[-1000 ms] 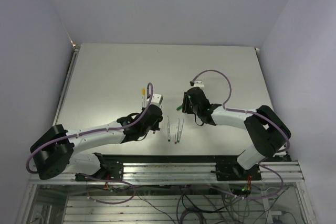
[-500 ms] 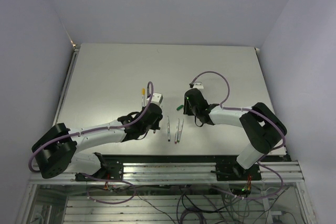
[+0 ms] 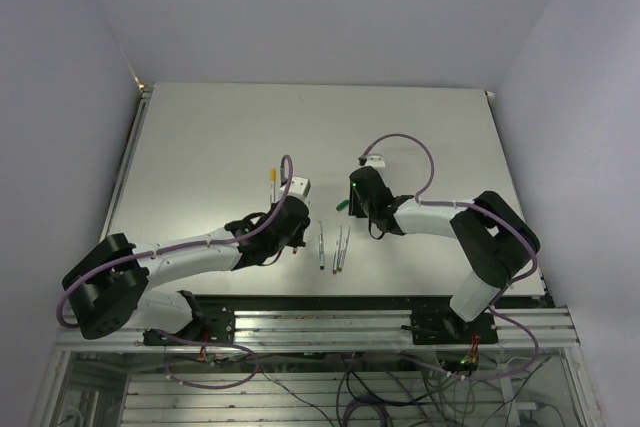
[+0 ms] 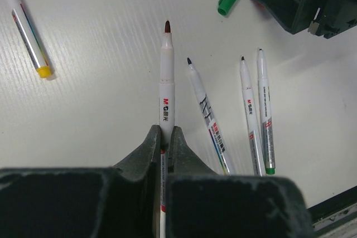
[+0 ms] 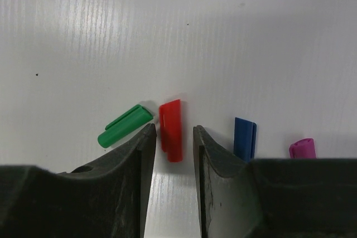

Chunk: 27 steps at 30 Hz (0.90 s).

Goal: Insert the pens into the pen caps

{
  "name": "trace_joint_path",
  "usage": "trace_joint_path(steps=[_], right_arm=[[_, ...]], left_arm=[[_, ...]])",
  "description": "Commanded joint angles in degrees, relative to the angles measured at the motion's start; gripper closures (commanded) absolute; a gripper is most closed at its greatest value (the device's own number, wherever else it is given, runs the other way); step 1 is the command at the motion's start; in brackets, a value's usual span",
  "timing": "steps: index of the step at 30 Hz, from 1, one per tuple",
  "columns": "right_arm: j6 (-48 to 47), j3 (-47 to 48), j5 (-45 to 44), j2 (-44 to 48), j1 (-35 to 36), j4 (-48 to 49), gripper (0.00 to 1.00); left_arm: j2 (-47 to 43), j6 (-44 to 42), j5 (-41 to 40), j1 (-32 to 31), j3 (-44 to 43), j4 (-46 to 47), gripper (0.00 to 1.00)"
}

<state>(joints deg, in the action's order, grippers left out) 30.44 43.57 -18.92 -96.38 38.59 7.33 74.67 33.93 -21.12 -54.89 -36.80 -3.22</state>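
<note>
My left gripper (image 4: 166,135) is shut on a white pen (image 4: 167,90) whose dark red tip points away from me, just above the table. Three more uncapped pens (image 4: 206,112) (image 4: 249,121) (image 4: 265,118) lie side by side to its right. My right gripper (image 5: 172,133) is open and low over the table, one jaw on either side of the red cap (image 5: 171,129), with a gap on both sides. The green cap (image 5: 125,125) lies just left of it, the blue cap (image 5: 244,137) and purple cap (image 5: 302,149) to the right. In the top view the grippers (image 3: 296,237) (image 3: 352,199) flank the loose pens (image 3: 338,247).
A pen with a yellow end (image 4: 27,32) lies apart at the far left of the left wrist view, (image 3: 272,185) from above. The white table (image 3: 200,137) runs back to grey walls. The metal rail (image 3: 330,322) with the arm bases lines its near edge.
My right gripper has shifted slightly left over the caps and its jaws have narrowed a little. The left gripper has kept its hold on the pen and hardly moved.
</note>
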Motion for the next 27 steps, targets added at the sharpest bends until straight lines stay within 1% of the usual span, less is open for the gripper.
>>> trace_joint_path(steps=[1, 8, 15, 17, 18, 21, 23, 27], right_arm=[[-0.6, 0.9, -1.1, -1.8, 0.0, -1.8, 0.67], [-1.0, 1.2, -1.1, -2.8, 0.1, -1.9, 0.68], [-0.6, 2.9, -2.6, -5.8, 0.1, -4.6, 0.69], [-0.3, 3.1, -2.8, -6.4, 0.2, -5.4, 0.72], [-0.2, 3.2, -3.1, -6.7, 0.2, -5.8, 0.75], [0.1, 3.4, -3.8, -7.2, 0.2, -7.6, 0.89], [0.4, 3.2, -4.1, -7.2, 0.3, -8.5, 0.95], [0.9, 2.0, -3.8, -6.4, 0.3, -8.8, 0.96]], left_arm=[[0.5, -0.4, 1.2, 0.5, -0.3, 2.1, 0.93], [0.8, -0.5, 1.5, 0.6, -0.4, 2.2, 0.93], [0.9, -0.4, 1.4, 0.7, -0.2, 2.2, 0.93], [0.8, -0.3, 1.4, 0.8, -0.1, 2.3, 0.93], [0.7, -0.3, 1.4, 0.8, 0.0, 2.3, 0.93], [0.6, -0.3, 1.4, 0.8, 0.0, 2.3, 0.93], [0.7, -0.3, 1.3, 0.9, -0.1, 2.2, 0.93], [0.8, -0.4, 1.3, 1.0, -0.2, 2.3, 0.93]])
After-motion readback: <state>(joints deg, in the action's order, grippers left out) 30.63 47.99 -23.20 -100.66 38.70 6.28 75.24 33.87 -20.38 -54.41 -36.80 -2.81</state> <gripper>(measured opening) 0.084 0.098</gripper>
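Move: The red cap lies about 2 cm ahead of my right hand and 1 cm lower, between the open fingers' lines. The green cap is about 3 cm to the left of it, level with it; the blue cap is some 5 cm to its right and the pink cap about 10 cm to its right. From my left hand, still holding its pen, the red cap is roughly 9 cm ahead, 13 cm to the right and 7 cm lower. I slide my right hand forward low over the table, about 2 cm, slowly at first and then quicker, until the part-open fingers straddle the red cap lengthwise. As the hand eases to a stop I close them and pinch the cap from its two sides, fingers still slanting down and forward. ##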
